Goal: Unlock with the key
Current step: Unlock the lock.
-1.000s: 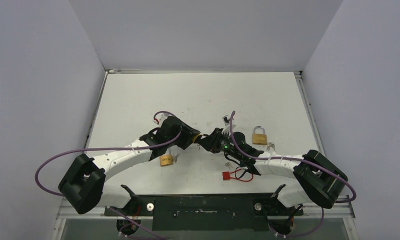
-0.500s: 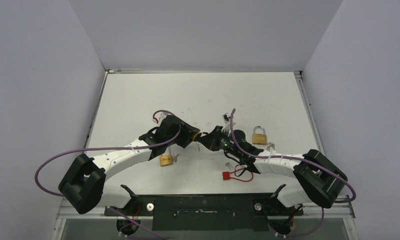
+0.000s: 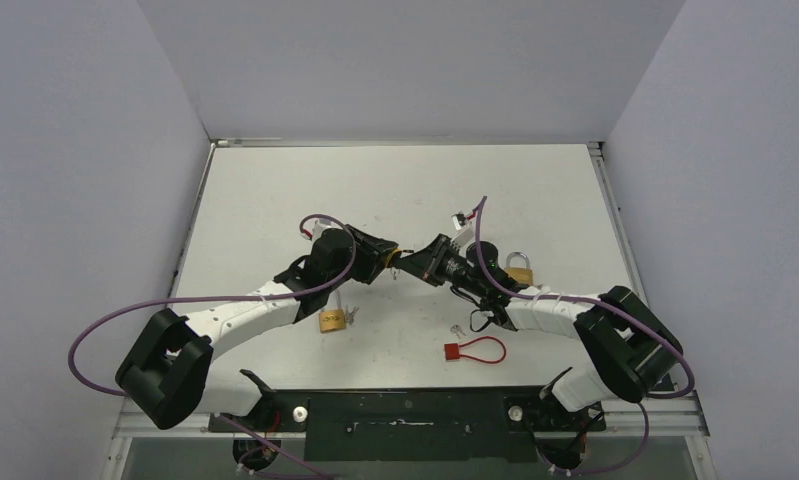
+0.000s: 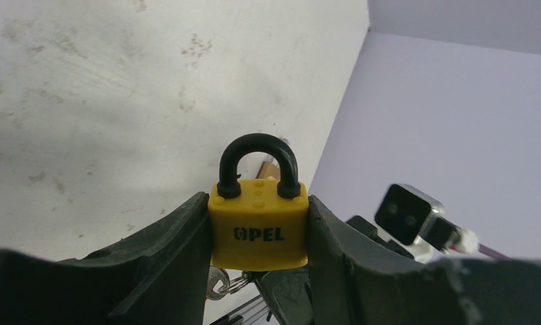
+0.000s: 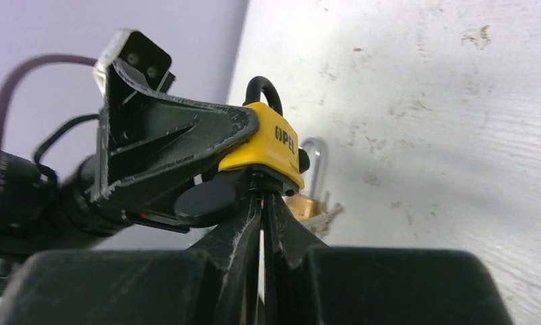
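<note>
A yellow padlock (image 4: 257, 233) with a black shackle and "OPEL" on its face is clamped upright by the body in my left gripper (image 4: 257, 211). It is held above the table's middle (image 3: 395, 256). My right gripper (image 5: 262, 184) meets it from the right, its fingers pinched shut right under the padlock's (image 5: 267, 145) base. The key there is almost hidden between the fingertips. A ring with a spare silver key (image 4: 215, 281) hangs from the base.
A brass padlock (image 3: 332, 321) lies under the left arm. Another brass padlock (image 3: 520, 270) with a silver shackle lies behind the right arm. A red cable tag (image 3: 472, 350) and small loose keys (image 3: 459, 328) lie near the front edge.
My right gripper has closed under the padlock. Both grippers have shifted toward the back of the table, and the right forearm has swung up and away from the red tag.
</note>
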Motion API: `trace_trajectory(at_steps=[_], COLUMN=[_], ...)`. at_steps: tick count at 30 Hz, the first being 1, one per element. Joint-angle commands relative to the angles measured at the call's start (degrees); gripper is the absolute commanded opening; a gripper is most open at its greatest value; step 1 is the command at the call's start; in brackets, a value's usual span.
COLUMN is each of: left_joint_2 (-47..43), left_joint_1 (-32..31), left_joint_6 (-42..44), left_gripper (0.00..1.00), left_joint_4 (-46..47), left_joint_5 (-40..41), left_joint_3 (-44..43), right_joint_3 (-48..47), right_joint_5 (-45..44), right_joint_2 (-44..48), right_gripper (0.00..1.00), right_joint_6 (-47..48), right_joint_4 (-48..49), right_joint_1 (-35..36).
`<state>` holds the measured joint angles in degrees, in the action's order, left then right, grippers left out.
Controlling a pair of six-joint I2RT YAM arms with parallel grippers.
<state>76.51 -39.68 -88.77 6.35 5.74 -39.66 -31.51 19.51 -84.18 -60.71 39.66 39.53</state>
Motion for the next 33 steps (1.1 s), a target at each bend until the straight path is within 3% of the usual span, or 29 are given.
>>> trace_trajectory(at_steps=[1, 5, 9, 11, 15, 18, 22, 27, 33], left_joint_2=[-4.33, -5.23, -5.15, -5.37, -5.10, -4.50, -3.72, -4.78, -9.43], left_joint_1=[-2.82, -2.84, -2.83, -2.78, -2.68, -2.60, -2.40, -2.51, -2.77], left_joint_6=[7.62, 12.79, 16.37, 18.77, 28.59, 39.17, 52.24, 65.01, 74.91], left_gripper=[0.00, 0.00, 0.00, 0.00, 0.00, 0.00, 0.00, 0.00, 0.00], left_joint_4=[13.71, 17.97, 19.20, 18.36, 11.74, 6.73, 4.69, 7.48, 10.24], left_joint_5=[-11.41, -10.71, -11.35, -10.77, -6.61, -2.45, -0.80, -6.54, -17.20], left_joint_3=[-2.95, -2.24, -2.84, -3.39, -7.11, -10.93, -12.66, -11.17, -8.61], right_joint_3=[1.36, 4.91, 6.39, 5.04, 5.11, 5.16, 4.20, -1.20, -18.83], right_joint_5=[5.12, 5.45, 4.62, 5.41, 3.33, 1.73, 2.88, -3.18, -8.84], right_joint_2=[1.92, 3.24, 6.03, 8.58, 16.16, 22.30, 30.26, 39.44, 31.94], right_gripper=[0.00, 0.00, 0.00, 0.00, 0.49, 0.64, 0.69, 0.72, 0.75], right_joint_6=[-21.58, -32.72, -35.99, -30.13, -12.41, 2.12, 16.44, 20.74, 23.75], right_joint_4=[19.12, 25.62, 28.18, 22.30, 5.98, -6.62, -20.34, -32.21, -48.92], right_joint_1=[-3.05, -3.71, -3.95, -4.17, -4.33, -4.46, -4.67, -4.81, -4.81])
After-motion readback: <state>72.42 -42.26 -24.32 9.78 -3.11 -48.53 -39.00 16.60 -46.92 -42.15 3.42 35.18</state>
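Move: Between the left fingers sits the yellow lock, its middle at the hand point; from the right hand, shut on its key, the lock lies about 2 cm ahead and 3 cm left, nearly level. The left brass padlock is some 12 cm left and 8 cm back of the left hand. From the right hand, the red cable lock lies about 16 cm right and 15 cm back, loose keys about 12 cm right and 11 cm back, all roughly 14 cm down. Twisting the key in the yellow lock, the right wrist rolls some 20 degrees while the left hand tips the lock the other way, both rising about 6 cm together. The right fingers then open, let go of the key and draw off right and a little back, finally climbing steeply. The left keeps its grip, still tilting up and rolling. ##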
